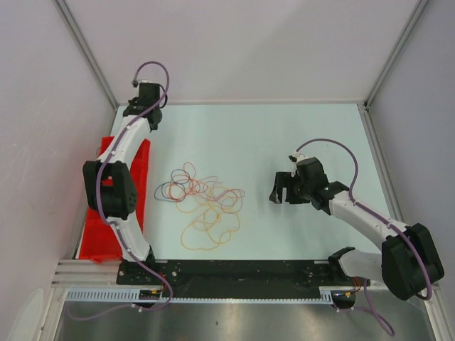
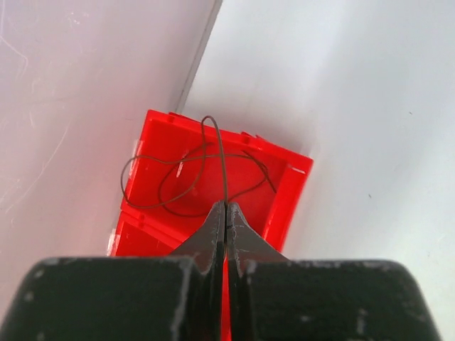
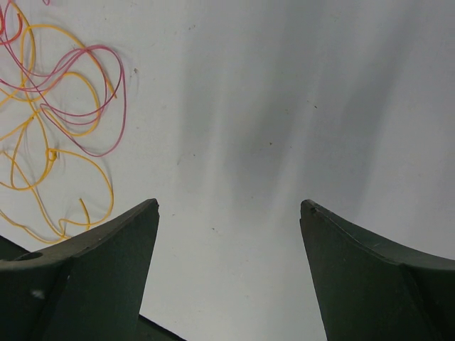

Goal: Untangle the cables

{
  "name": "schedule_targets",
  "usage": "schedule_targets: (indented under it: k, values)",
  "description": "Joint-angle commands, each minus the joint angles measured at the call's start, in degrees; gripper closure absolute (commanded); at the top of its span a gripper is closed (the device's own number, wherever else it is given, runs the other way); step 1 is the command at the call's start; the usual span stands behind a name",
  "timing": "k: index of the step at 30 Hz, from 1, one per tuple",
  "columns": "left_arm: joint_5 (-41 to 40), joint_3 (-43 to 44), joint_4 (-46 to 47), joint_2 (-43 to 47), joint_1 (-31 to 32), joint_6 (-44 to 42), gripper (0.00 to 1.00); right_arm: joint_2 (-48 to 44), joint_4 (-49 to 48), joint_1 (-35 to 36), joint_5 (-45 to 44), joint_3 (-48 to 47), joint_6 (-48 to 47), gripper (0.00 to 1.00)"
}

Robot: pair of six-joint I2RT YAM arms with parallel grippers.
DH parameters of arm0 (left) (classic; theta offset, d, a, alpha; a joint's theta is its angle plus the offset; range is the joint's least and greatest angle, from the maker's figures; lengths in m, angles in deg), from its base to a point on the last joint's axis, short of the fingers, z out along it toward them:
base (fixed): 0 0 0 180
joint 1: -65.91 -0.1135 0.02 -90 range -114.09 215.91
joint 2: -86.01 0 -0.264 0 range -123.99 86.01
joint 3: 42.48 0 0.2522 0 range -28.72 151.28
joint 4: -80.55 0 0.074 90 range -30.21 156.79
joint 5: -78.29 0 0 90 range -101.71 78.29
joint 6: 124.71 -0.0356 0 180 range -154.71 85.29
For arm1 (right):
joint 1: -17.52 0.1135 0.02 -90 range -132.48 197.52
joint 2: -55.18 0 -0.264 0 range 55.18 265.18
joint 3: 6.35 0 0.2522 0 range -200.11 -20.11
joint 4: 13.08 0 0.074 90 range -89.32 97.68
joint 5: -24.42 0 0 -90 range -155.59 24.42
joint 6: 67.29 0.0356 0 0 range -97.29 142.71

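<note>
A tangle of thin orange, red and blue-purple cables [image 1: 205,206] lies in curly loops on the table's middle. My left gripper [image 2: 225,206] is shut above the red bin [image 2: 288,202]. A thin black cable [image 2: 217,153] runs straight into its closed tips, and the rest of it loops down into the bin. My right gripper [image 1: 281,190] hovers open to the right of the tangle with nothing between its fingers. In the right wrist view, that gripper [image 3: 230,203] has orange loops [image 3: 43,153] and a red loop [image 3: 106,106] at its upper left.
The red bin [image 1: 92,234] stands along the left wall beside the left arm. The enclosure's walls close in the table on the left, back and right. A black rail [image 1: 234,270] crosses the near edge.
</note>
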Motion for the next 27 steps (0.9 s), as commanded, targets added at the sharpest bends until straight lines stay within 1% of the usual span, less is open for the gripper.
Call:
schedule_targets:
  k: [1,8,14,19,20,21,22,24,25,27]
  values:
    - [-1.62,2.91,-0.04,-1.63,-2.27,-2.82,1.00,-0.26,-2.23,-0.79,2.06,0.64,-0.49,0.15]
    - [-2.76,4.32,4.97,-1.11,-3.85,-2.55,1.00,1.32,-3.19,-1.49,3.82,0.73,-0.40,0.16]
    - [-3.64,4.67,7.00,-1.89,-4.46,-2.73,1.00,2.02,-3.72,-2.37,5.49,0.73,-0.40,0.16]
    - [-3.38,2.30,6.65,-2.42,-4.73,-0.09,1.00,2.55,-3.99,-2.55,6.19,0.73,-0.31,0.16]
    - [-3.38,1.68,6.65,-2.25,-4.73,0.87,0.99,2.38,-3.90,-2.55,6.19,0.73,-0.31,0.16]
    - [-3.46,0.11,6.65,-1.38,-6.21,1.31,0.97,2.38,-3.81,-2.55,6.28,0.73,-0.31,0.16]
    - [-3.20,-0.77,7.08,-0.85,-6.31,2.27,0.84,2.38,-3.81,-2.55,6.37,0.73,-0.23,0.16]
    - [-2.06,-3.05,7.18,0.47,-7.01,3.33,0.70,2.20,-3.63,-2.55,6.72,0.73,-0.14,0.16]
    - [-1.88,-3.68,7.44,1.87,-7.19,4.03,0.52,2.20,-3.63,-2.64,7.24,0.73,-0.05,0.16]
    - [-1.36,-4.91,7.44,3.20,-7.37,4.48,0.39,1.85,-3.72,-2.55,8.21,0.73,0.30,0.16]
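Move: The dark cable, already pinched in the left fingers, hangs over the red box. The middle of the box's far compartment lies about 5 cm left, 2 cm back and 17 cm below. From the left hand, the middle compartment's middle is some 18 cm back and 5 cm left, and the red-blue coils are roughly 18 cm back and 17 cm right. The far compartment sits about 21 cm ahead, 52 cm left and 5 cm below the right hand. The dark cable, still pinched at first, is carried about 5 cm to the left over the red box's far compartment, the left hand rising slightly on the way and turning some 10 degrees counter-clockwise. Then the fingers open about halfway and let go of the cable while the hand dips about 3 cm towards the compartment. ##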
